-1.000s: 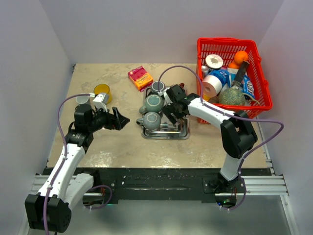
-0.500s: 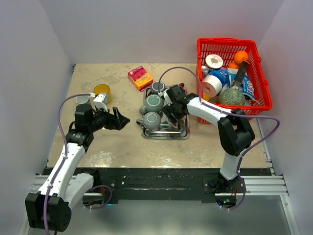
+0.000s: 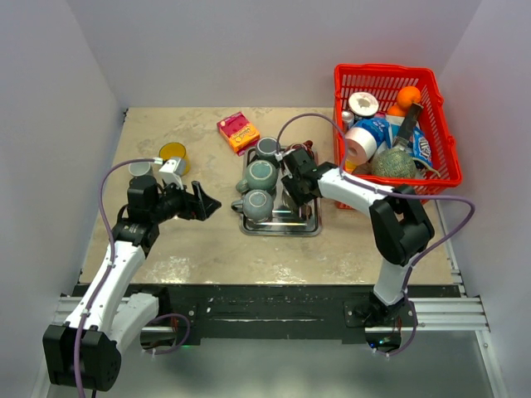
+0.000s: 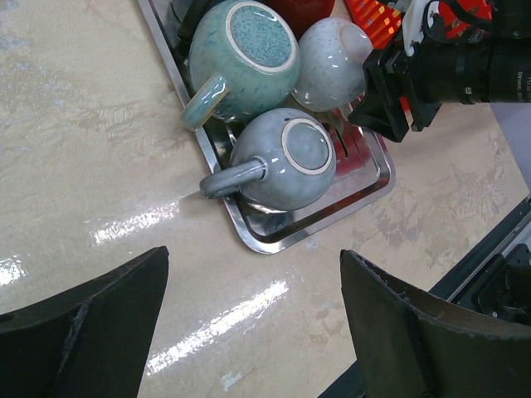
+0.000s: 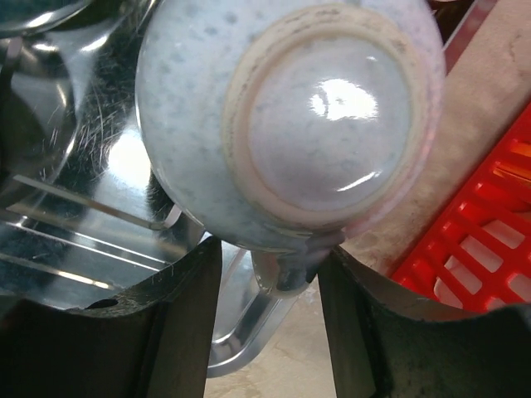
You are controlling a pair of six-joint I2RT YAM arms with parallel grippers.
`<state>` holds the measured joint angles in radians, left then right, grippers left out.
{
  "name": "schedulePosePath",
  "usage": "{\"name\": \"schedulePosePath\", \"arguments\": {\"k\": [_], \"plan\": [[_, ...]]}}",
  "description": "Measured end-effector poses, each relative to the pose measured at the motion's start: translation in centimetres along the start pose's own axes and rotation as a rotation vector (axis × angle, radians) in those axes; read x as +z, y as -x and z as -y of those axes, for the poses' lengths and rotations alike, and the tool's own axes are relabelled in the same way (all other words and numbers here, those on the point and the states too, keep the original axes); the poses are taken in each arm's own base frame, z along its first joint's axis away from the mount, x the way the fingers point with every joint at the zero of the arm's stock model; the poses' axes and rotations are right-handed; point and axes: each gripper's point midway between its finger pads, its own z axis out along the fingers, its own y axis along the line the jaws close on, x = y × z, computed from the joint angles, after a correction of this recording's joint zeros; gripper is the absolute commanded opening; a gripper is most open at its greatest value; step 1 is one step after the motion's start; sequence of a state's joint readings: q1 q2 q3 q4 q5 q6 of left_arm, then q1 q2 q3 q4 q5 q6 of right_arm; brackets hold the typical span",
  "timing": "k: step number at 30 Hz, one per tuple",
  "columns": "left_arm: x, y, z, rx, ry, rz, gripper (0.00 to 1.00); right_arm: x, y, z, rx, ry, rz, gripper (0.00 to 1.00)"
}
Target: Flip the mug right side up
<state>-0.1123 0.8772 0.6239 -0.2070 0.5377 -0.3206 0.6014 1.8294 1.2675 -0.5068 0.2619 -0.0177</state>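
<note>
A pale speckled mug (image 5: 290,124) lies bottom up at the right side of the steel tray (image 5: 75,215). It also shows in the left wrist view (image 4: 332,62). My right gripper (image 5: 270,257) is open, with its jaws on either side of the mug's handle (image 5: 286,269). In the top view the right gripper (image 3: 294,178) hides this mug. A teal mug (image 3: 260,174) and a grey-blue mug (image 3: 255,203) also sit bottom up on the tray (image 3: 282,230). My left gripper (image 3: 201,201) is open and empty, above the table left of the tray.
A dark grey mug (image 3: 267,148) stands at the tray's far end. A red basket (image 3: 431,116) full of several items is right of the tray, close to the right arm. A pink box (image 3: 238,133) and a yellow cup (image 3: 173,154) lie at the back left.
My right gripper has moved a little lower, toward the pale mug. The left arm has not moved.
</note>
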Motion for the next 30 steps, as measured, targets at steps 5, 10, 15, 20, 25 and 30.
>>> {"name": "schedulePosePath", "arguments": {"k": [5,10,15,20,25,30], "plan": [[0.0,0.0,0.0,0.0,-0.001,0.0,0.88,-0.8,0.8,0.6,0.048,-0.028,0.04,0.39],[0.0,0.0,0.0,0.0,-0.001,0.0,0.89,-1.1,1.4,0.9,0.075,-0.043,0.069,0.27],[0.0,0.0,0.0,0.0,-0.001,0.0,0.88,-1.1,1.5,0.8,0.085,-0.043,0.074,0.22],[0.0,0.0,0.0,0.0,-0.002,0.0,0.89,-1.1,1.6,0.8,0.09,-0.042,0.077,0.0],[0.0,0.0,0.1,0.0,-0.005,-0.001,0.89,-1.1,1.6,0.6,0.104,-0.032,0.078,0.0],[0.0,0.0,0.3,0.001,-0.02,-0.001,0.89,-2.5,1.6,-0.7,0.185,0.048,0.096,0.0]]}}
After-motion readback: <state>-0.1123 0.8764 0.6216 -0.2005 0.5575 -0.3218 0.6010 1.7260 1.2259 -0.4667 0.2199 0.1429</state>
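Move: The upside-down pale mug already has its handle between the right hand's half-open fingers; its body's middle is about 4 cm ahead and 3 cm left of that hand, level with it. From the right hand, the dark red mug stands some 9 cm ahead and 1 cm left, the teal mug 5 cm ahead and 10 cm left, and the grey-blue mug 2 cm back and 11 cm left. From the left hand, the pale mug is roughly 8 cm ahead, 18 cm right and 13 cm below. The right hand eases up about 2 cm and forward 1 cm with its fingertips around the pale mug's handle, the fingers closing from half open until they pinch the handle from both sides and stop there, and the hand stays almost still. Then it starts off with the handle pinched, going back about 1.5 cm and slightly left and up, its left side tilting up to some 10 degrees in all. ##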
